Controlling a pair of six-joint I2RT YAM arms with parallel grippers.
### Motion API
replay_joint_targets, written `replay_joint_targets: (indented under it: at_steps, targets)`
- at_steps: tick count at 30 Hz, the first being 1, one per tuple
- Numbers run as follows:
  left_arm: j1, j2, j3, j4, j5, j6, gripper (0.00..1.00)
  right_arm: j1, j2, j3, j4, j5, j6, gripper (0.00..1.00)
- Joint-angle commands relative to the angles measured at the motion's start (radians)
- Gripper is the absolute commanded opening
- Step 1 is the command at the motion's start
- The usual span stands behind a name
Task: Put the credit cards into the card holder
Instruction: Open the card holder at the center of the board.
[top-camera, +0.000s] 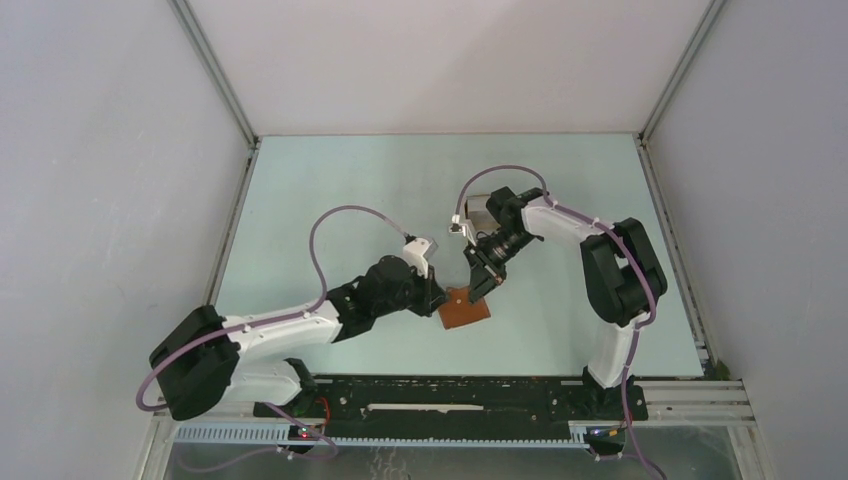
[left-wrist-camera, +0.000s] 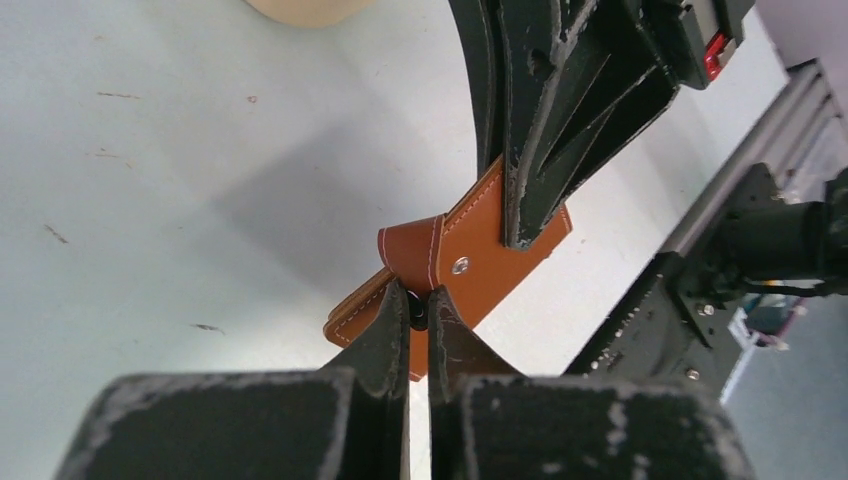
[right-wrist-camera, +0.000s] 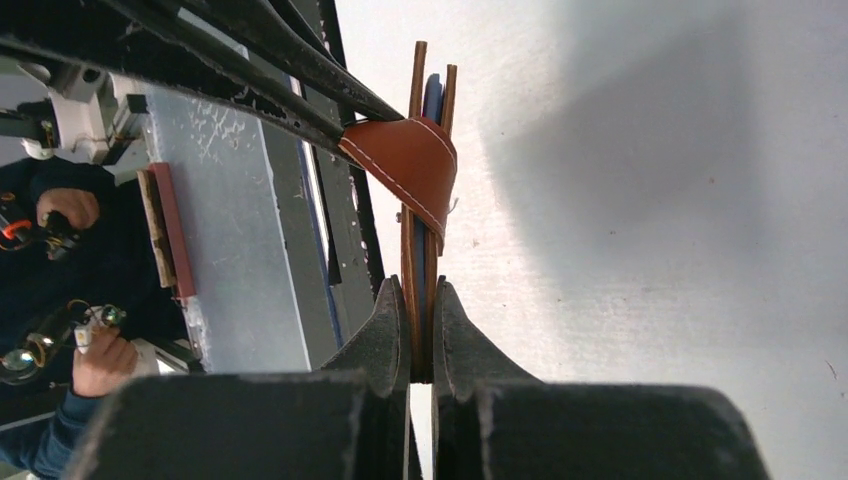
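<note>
The reddish-brown card holder (top-camera: 465, 308) is held a little off the table between both arms. My left gripper (left-wrist-camera: 420, 303) is shut on its snap strap, the strap curling up between the fingertips. My right gripper (right-wrist-camera: 421, 300) is shut on the holder's opposite edge, seen edge-on. In the left wrist view the right gripper's fingers (left-wrist-camera: 540, 150) clamp the holder (left-wrist-camera: 480, 255) from above. The edge of the holder's bluish inside shows between the leather layers. In the top view, the left gripper (top-camera: 440, 296) and the right gripper (top-camera: 482, 284) meet at the holder.
A tan tray (left-wrist-camera: 300, 8) lies on the table beyond the holder; in the top view it (top-camera: 477, 212) is partly hidden behind the right wrist. Grey walls enclose the pale table on three sides. A black rail (top-camera: 450, 395) runs along the near edge.
</note>
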Motion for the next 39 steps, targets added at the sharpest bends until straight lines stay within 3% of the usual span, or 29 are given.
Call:
replay_joint_targets:
  at_steps: [1, 7, 13, 17, 24, 28, 39]
  targets:
    - [0.047, -0.062, -0.046, 0.112, 0.148, -0.03, 0.0, 0.021, -0.059, 0.006, -0.035, 0.049, -0.098, 0.0]
    - [0.075, -0.112, -0.076, 0.158, 0.338, -0.007, 0.0, 0.055, -0.127, -0.034, -0.019, 0.126, -0.19, 0.01]
    - [0.116, -0.131, -0.095, 0.186, 0.387, -0.057, 0.0, 0.064, -0.191, -0.076, 0.082, 0.256, -0.137, 0.44]
    - [0.142, -0.121, -0.11, 0.227, 0.422, -0.097, 0.0, 0.051, -0.26, -0.111, 0.134, 0.329, -0.128, 0.61]
    - [0.143, -0.118, -0.103, 0.222, 0.448, -0.146, 0.0, 0.031, -0.371, -0.152, 0.134, 0.302, -0.197, 0.7]
    - [0.142, -0.133, -0.105, 0.192, 0.429, -0.148, 0.0, 0.027, -0.421, -0.168, 0.131, 0.241, -0.231, 0.7]
    - [0.143, -0.076, -0.081, 0.203, 0.36, -0.211, 0.0, 0.045, -0.385, -0.171, 0.19, 0.172, -0.115, 0.72]
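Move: The left hand already pinches the loosened strap of the card holder. The holder's middle lies about 4 cm to its right, 2 cm back and 3 cm lower. The right hand still grips the closed holder, whose middle is some 2 cm left, 2 cm back and 3 cm below. The card box stands roughly 17 cm ahead and 9 cm to the right of the left hand, about 4 cm to the right of the right one, 7 cm lower. Right fingers let go of the holder's edges: after easing back a centimetre they open wide, slip off about 3 cm to the right, then climb some 4 cm, the wrist turning about 30 degrees to aim steeper down. Left keeps its shut pinch on the strap, lifting it and drawing it back 2 to 3 cm, tilting slightly, and settles a little lower at the end. ##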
